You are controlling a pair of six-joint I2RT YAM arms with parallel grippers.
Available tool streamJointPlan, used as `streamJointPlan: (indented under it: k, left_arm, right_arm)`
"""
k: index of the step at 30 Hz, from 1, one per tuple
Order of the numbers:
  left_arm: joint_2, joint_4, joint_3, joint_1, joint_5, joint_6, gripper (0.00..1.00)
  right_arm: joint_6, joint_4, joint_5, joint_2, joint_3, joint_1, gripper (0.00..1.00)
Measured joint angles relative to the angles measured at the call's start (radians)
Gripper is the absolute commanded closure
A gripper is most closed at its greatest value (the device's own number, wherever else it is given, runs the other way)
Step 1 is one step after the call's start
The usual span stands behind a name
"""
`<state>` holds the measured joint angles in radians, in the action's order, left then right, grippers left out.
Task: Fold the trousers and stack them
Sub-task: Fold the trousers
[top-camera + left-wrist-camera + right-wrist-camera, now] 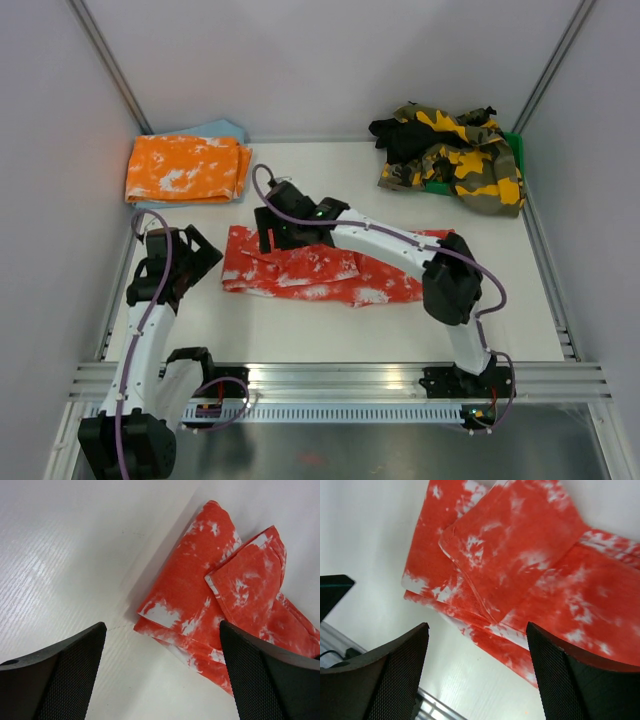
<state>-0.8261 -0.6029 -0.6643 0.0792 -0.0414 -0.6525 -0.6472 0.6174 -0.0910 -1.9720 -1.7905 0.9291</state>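
Observation:
The red trousers (330, 277) with white splotches lie folded in a long strip across the middle of the table. Their left end shows folded layers in the left wrist view (200, 595) and the right wrist view (530, 565). My right gripper (272, 236) hovers over that left end, open (477, 675), nothing between its fingers. My left gripper (203, 262) sits just left of the same end, also open (162, 675) and empty, its right finger (270, 680) over the cloth's edge.
A folded orange-and-white pair (186, 168) lies at the back left on a light blue cloth (222, 130). A heap of yellow-green camouflage and black trousers (452, 152) sits at the back right on a green thing (515, 148). A metal rail (340, 380) runs along the near edge.

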Motion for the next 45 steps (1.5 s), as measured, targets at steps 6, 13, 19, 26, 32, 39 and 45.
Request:
streamJointPlan:
  k: [6,13,19,26,32,39,45]
  left_arm:
    - [0.003,-0.044,0.002,0.004,-0.043,-0.036,0.02]
    - [0.007,-0.044,0.102,0.004,-0.016,-0.11,0.23]
    - [-0.023,0.03,0.211,0.004,0.081,-0.183,0.34]
    - [-0.052,0.115,0.221,0.004,0.121,-0.198,0.34]
    - [-0.064,0.149,0.226,0.004,0.123,-0.198,0.42]
    - [-0.084,0.195,0.283,0.004,0.118,-0.237,0.66]
    - [-0.159,0.253,0.312,0.004,0.122,-0.262,0.74]
  right_arm:
    - [0.019,0.03,-0.038,-0.24,-0.129,0.092,0.14]
    - [0.082,0.11,-0.154,-0.378,-0.33,0.137,0.14]
    - [0.122,0.132,-0.257,-0.387,-0.359,0.151,0.15]
    - [0.151,0.15,-0.369,-0.424,-0.34,0.155,0.16]
    - [0.183,0.146,-0.415,-0.45,-0.328,0.156,0.39]
    - [0.203,0.141,-0.497,-0.451,-0.322,0.155,0.74]
    - [0.129,0.092,-0.511,-0.421,-0.203,0.154,0.66]
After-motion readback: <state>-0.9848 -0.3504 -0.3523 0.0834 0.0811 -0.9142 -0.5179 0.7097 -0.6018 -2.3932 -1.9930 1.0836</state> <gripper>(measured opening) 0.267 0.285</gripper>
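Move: The trousers' near left corner lies about 3 cm behind the left hand, 3 cm to its right and 11 cm below. Their far left corner is some 11 cm ahead of that hand and 4 cm right, equally low. The folded-over flap lies almost under the right hand, about 2 cm ahead, 1 cm left and 13 cm down; from there the near left corner is roughly 9 cm back and 9 cm left. The trousers' flap is reached from above by the open right hand, which sinks some 13 cm, swinging about 6 cm left and then back right as its wrist rolls roughly 30 degrees, then pinches cloth near the flap's edge. Meanwhile the left hand drops about 11 cm in two stages, slightly back and right, its wide-open fingers closing most of the way on the near left corner. ##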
